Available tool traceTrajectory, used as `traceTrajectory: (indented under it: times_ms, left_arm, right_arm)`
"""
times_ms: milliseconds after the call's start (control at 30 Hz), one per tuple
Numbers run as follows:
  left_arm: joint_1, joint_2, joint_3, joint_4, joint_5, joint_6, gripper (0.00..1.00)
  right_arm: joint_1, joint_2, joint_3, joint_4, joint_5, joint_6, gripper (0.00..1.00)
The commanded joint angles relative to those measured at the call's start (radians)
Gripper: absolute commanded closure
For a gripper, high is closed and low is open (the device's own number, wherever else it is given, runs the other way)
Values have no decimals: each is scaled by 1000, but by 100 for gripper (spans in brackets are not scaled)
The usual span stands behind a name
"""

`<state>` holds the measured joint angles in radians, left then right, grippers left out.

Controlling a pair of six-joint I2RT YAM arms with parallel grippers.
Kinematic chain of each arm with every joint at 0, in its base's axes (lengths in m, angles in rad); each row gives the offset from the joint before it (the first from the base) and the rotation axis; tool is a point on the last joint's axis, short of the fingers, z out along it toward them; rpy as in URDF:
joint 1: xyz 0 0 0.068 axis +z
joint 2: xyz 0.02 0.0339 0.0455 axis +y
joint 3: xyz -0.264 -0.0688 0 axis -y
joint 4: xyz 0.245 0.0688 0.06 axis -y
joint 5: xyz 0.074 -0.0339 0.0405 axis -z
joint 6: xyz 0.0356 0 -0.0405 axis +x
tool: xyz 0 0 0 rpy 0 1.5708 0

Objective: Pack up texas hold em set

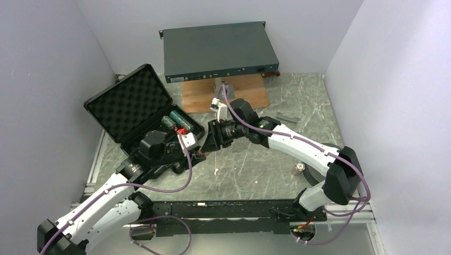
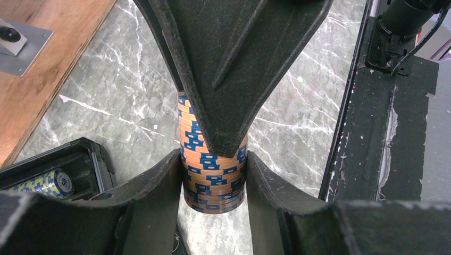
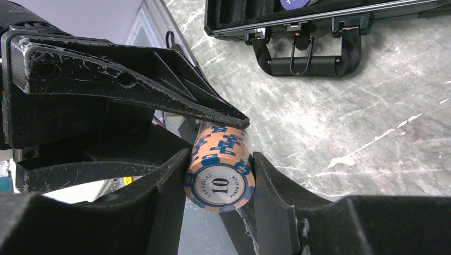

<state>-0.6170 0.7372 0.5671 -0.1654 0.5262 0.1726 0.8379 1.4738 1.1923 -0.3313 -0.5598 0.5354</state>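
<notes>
An orange-and-blue chip stack [image 2: 213, 186] marked 10 [image 3: 219, 180] lies sideways above the table, gripped from two sides. My left gripper [image 2: 214, 159] presses both fingers on its rim, and my right gripper [image 3: 219, 156] is shut on the same stack. Each wrist view shows the other gripper's finger lying over the stack. In the top view the two grippers [image 1: 202, 149] meet just right of the open black case [image 1: 135, 106]. Green chip stacks [image 1: 175, 118] and a red piece [image 1: 182, 130] lie in the case tray. Its handle [image 3: 303, 58] faces the grippers.
A grey rack unit [image 1: 219, 50] sits on a wooden board [image 1: 223, 95] at the back. A short chip stack [image 1: 299, 169] stands on the table near the right arm. A small grey strip [image 1: 287, 118] lies farther back. A black rail [image 1: 228, 210] runs along the near edge.
</notes>
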Motion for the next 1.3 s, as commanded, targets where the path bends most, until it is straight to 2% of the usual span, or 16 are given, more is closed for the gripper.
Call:
traceTrajectory:
  times_ms: [0, 67, 133, 233, 267, 400, 433, 700, 867, 1133, 1267]
  left_arm:
    - [-3, 15, 37, 9, 6, 18, 75]
    - [-3, 18, 40, 7, 9, 14, 85]
    - [-3, 17, 38, 17, -18, -13, 99]
    - [-4, 4, 30, 35, -70, -47, 100]
    - [-4, -1, 27, 39, -70, -47, 100]
    - [-4, -6, 25, 33, -69, -39, 100]
    - [-4, -4, 25, 32, -70, -39, 100]
    - [-4, -16, 24, 25, -94, -47, 100]
    - [-4, -14, 49, -16, -180, -82, 100]
    - [-4, -25, 82, -50, -292, -196, 100]
    - [-4, -36, 104, -95, -421, -256, 100]
  right_arm:
    - [22, -22, 59, 96, -69, 37, 100]
    - [23, -22, 61, 95, -68, 37, 100]
    - [23, -23, 66, 89, -62, 35, 100]
    - [23, -28, 73, 67, -24, 24, 94]
    - [23, -30, 77, 56, -9, 21, 89]
    - [23, -34, 107, 6, 72, 7, 49]
    - [22, -34, 116, -5, 89, 3, 43]
    - [18, -24, 221, -108, 242, -21, 24]
    - [14, -69, 225, -126, 402, -11, 23]
    - [-36, -211, 98, -119, 648, 48, 22]
    - [-57, -275, 36, -144, 810, 73, 3]
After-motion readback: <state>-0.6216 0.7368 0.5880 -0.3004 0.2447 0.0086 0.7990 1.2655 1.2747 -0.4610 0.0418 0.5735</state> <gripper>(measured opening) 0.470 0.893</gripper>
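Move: Both hands still grip the orange chip stack between them. From the left hand the case's tray lies about 18 cm left, 4 cm ahead and 16 below; its handle is some 8 cm left and 3 back, the stored chip tubes 12 left and 13 ahead. From the right hand the orange stack is right at the fingertips; the last chip stack stands about 37 cm right, 8 back and 18 below. Right hand opens, withdrawing forward, right, up about 8 cm each; left keeps the stack, drifting towards the case. ##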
